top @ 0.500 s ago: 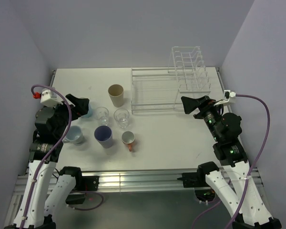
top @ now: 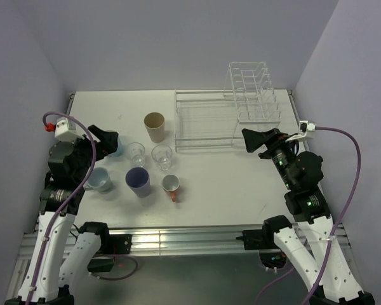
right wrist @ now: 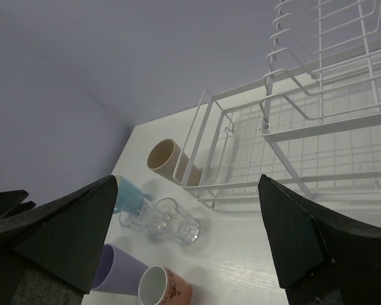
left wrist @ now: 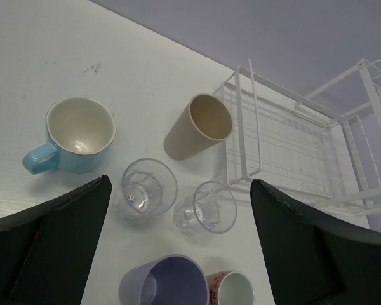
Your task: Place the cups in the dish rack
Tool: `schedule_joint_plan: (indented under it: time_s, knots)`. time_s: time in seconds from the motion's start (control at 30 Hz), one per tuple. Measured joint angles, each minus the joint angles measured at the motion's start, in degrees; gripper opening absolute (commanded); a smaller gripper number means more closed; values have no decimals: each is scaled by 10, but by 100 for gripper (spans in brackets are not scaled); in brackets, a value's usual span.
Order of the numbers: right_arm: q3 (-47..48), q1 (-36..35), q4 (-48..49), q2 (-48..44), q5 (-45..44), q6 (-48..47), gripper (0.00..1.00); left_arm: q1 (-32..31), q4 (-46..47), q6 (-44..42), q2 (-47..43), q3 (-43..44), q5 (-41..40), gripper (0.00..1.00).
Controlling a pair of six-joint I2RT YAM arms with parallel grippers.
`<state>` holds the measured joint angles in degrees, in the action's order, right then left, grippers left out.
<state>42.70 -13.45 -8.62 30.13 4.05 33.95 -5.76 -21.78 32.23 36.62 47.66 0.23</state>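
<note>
Several cups stand left of centre on the white table: a tall tan cup (top: 155, 126), two clear glasses (top: 135, 152) (top: 162, 155), a purple cup (top: 138, 180), a pale grey-blue mug (top: 100, 180) and a small orange-handled mug (top: 171, 185). A light blue mug (left wrist: 79, 133) sits beside my left gripper (top: 108, 143), which hovers open above the cups, holding nothing. The white dish rack (top: 222, 121) at the back right holds no cups. My right gripper (top: 254, 140) hangs open in front of the rack, nothing between its fingers. The right wrist view shows the tan cup (right wrist: 168, 159) next to the rack (right wrist: 305, 127).
The rack's tall divider section (top: 251, 89) rises at the far right. Purple walls close in the table on three sides. Bare table (top: 228, 184) lies between the cups and my right arm.
</note>
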Motion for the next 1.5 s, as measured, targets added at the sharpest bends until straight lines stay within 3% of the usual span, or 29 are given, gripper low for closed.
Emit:
schedule_joint_plan:
  time_s: [0.37,0.5,0.77,1.07,1.5]
  knots:
    - [0,0,0,7,0,-2,100,0,-32,4,18,8,-80,97]
    - [0,0,0,15,1,-2,100,1,-42,11,44,16,-113,83]
    - [0,0,5,26,16,7,100,30,-76,24,186,69,-169,69]
    - [0,0,5,37,30,21,100,54,-111,19,369,177,-187,67]
    - [0,0,3,26,30,26,100,54,-150,21,476,242,-207,57]
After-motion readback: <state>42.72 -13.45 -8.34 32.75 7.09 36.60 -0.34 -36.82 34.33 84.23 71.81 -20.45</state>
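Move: The blue mug with its handle towards the back-left stands about 14 cm ahead of the left hand, 8 cm to its left and some 21 cm below. The nearest clear glass is 9 cm to the right of that mug and 4 cm nearer the base; the tan cup is about 17 cm right of the mug and 7 cm farther out; the second pale mug is 14 cm back from it and 3 cm left. From the right hand the blue mug lies roughly 47 cm left, 15 cm ahead and 25 cm below. The left hand starts off leftward, then swings down and forward towards the blue mug, travelling about 12 cm down, 11 cm forward and 9 cm left, and slows as its fingertips come in above the rim, not yet touching. On the way the fingers tip some 35 degrees from nearly level to slant steeply down, the hand turns counter-clockwise about 25 degrees, and the wide-open gripper narrows to a bit over half open. ##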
